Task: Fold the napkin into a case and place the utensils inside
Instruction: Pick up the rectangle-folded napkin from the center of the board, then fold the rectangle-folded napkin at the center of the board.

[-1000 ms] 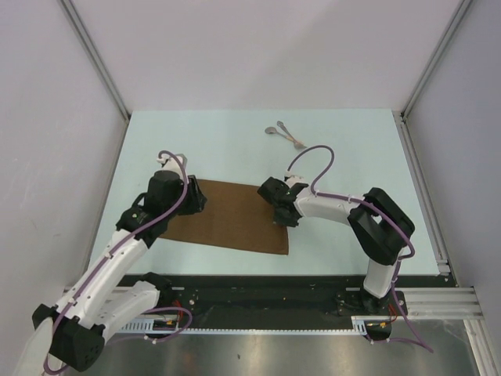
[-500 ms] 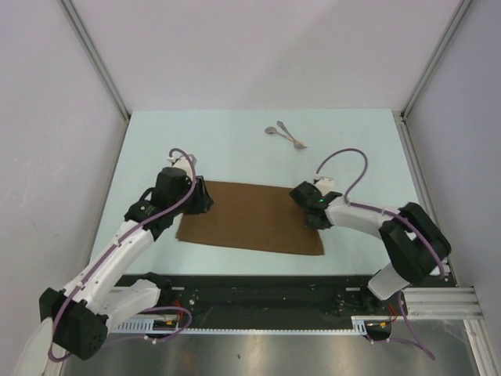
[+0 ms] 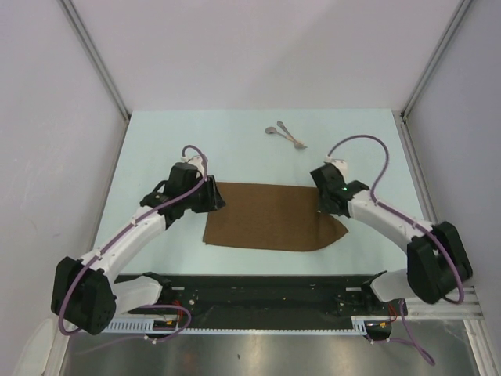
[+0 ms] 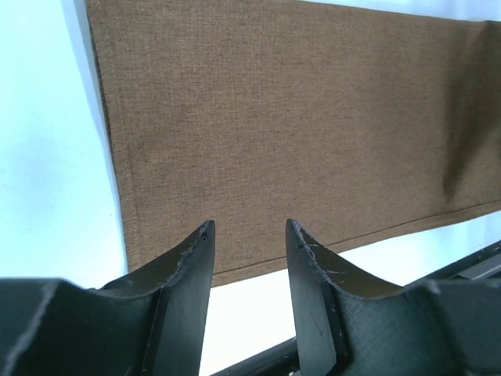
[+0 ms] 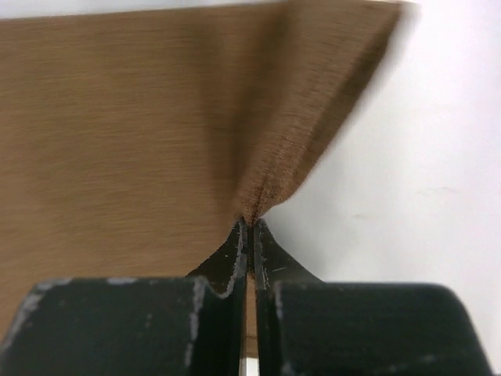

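The brown napkin (image 3: pixel 266 223) lies as a long flat rectangle across the middle of the table, its right near corner curling up. My right gripper (image 3: pixel 329 207) is shut on the napkin's right edge; in the right wrist view the cloth (image 5: pixel 117 117) bunches into the closed tips of the right gripper (image 5: pixel 250 225). My left gripper (image 3: pixel 217 199) hovers open at the napkin's far left corner. In its wrist view the left gripper (image 4: pixel 249 235) has nothing between its fingers and the napkin (image 4: pixel 274 133) is flat below. Two silvery utensils (image 3: pixel 286 135) lie crossed at the far middle. No case is in view.
The pale green table (image 3: pixel 156 141) is closed in by white walls with metal posts at the left and right. A black strip (image 3: pixel 258 286) with the arm bases runs along the near edge, close to the napkin's near side.
The right gripper has shut on the napkin's right edge and drawn the whole cloth to the right. The left arm has followed rightward, staying open over the left end.
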Tool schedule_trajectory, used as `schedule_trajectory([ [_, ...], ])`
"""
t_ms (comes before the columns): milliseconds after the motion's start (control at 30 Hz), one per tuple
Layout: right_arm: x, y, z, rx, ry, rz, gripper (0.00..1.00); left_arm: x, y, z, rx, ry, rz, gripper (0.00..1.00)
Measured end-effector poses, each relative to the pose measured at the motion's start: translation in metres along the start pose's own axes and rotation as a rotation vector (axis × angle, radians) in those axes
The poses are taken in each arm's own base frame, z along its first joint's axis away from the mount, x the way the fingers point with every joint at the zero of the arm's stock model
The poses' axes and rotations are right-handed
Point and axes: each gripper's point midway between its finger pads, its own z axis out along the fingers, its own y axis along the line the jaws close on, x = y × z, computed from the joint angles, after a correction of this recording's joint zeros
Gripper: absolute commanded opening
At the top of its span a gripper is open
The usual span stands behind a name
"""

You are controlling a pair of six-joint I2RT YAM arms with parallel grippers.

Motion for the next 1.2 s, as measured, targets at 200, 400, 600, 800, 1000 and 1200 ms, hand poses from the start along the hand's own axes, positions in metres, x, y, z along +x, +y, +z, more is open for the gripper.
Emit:
schedule_trajectory([
  [200, -0.011, 0.123, -0.005, -0.188, 0.026, -0.132, 0.00, -0.005, 0.001, 0.001, 0.007, -0.013, -0.017, 0.46],
  [400, 0.000, 0.244, -0.010, -0.380, 0.086, -0.161, 0.00, -0.010, 0.021, -0.002, -0.023, -0.041, -0.066, 0.46],
  [600, 0.024, 0.292, -0.004, -0.460, 0.170, -0.158, 0.00, -0.017, 0.038, -0.012, -0.049, -0.080, -0.109, 0.46],
  [800, 0.030, 0.304, -0.007, -0.502, 0.210, -0.140, 0.00, -0.009, 0.043, -0.010, -0.049, -0.063, -0.125, 0.46],
  [1000, 0.036, 0.318, -0.012, -0.557, 0.240, -0.127, 0.00, -0.005, 0.045, -0.009, -0.047, -0.051, -0.130, 0.46],
  [1200, 0.045, 0.327, -0.008, -0.585, 0.268, -0.133, 0.00, -0.005, 0.046, -0.009, -0.050, -0.053, -0.133, 0.46],
])
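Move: The right gripper already pinches the napkin's raised right end. The napkin's left edge, towards which this end is taken, lies about 43 cm to the gripper's left, 4 cm ahead and 7 cm below. The left gripper hovers some 38 cm to the right gripper's left, level ahead and 5 cm higher; the utensils lie about 40 cm ahead and 13 cm left. From the left gripper the napkin's left edge is 5 cm ahead, 4 cm left and 12 cm below. Sweep the right gripper left over the napkin by about 33 cm, fast at first, then easing and sinking slightly towards the napkin's left edge. Keep the fingers shut on the napkin's end and turn the wrist some 25 degrees counter-clockwise, its left side rising. Meanwhile shift the half-open, empty left gripper about 4.5 cm left, out of the way. ##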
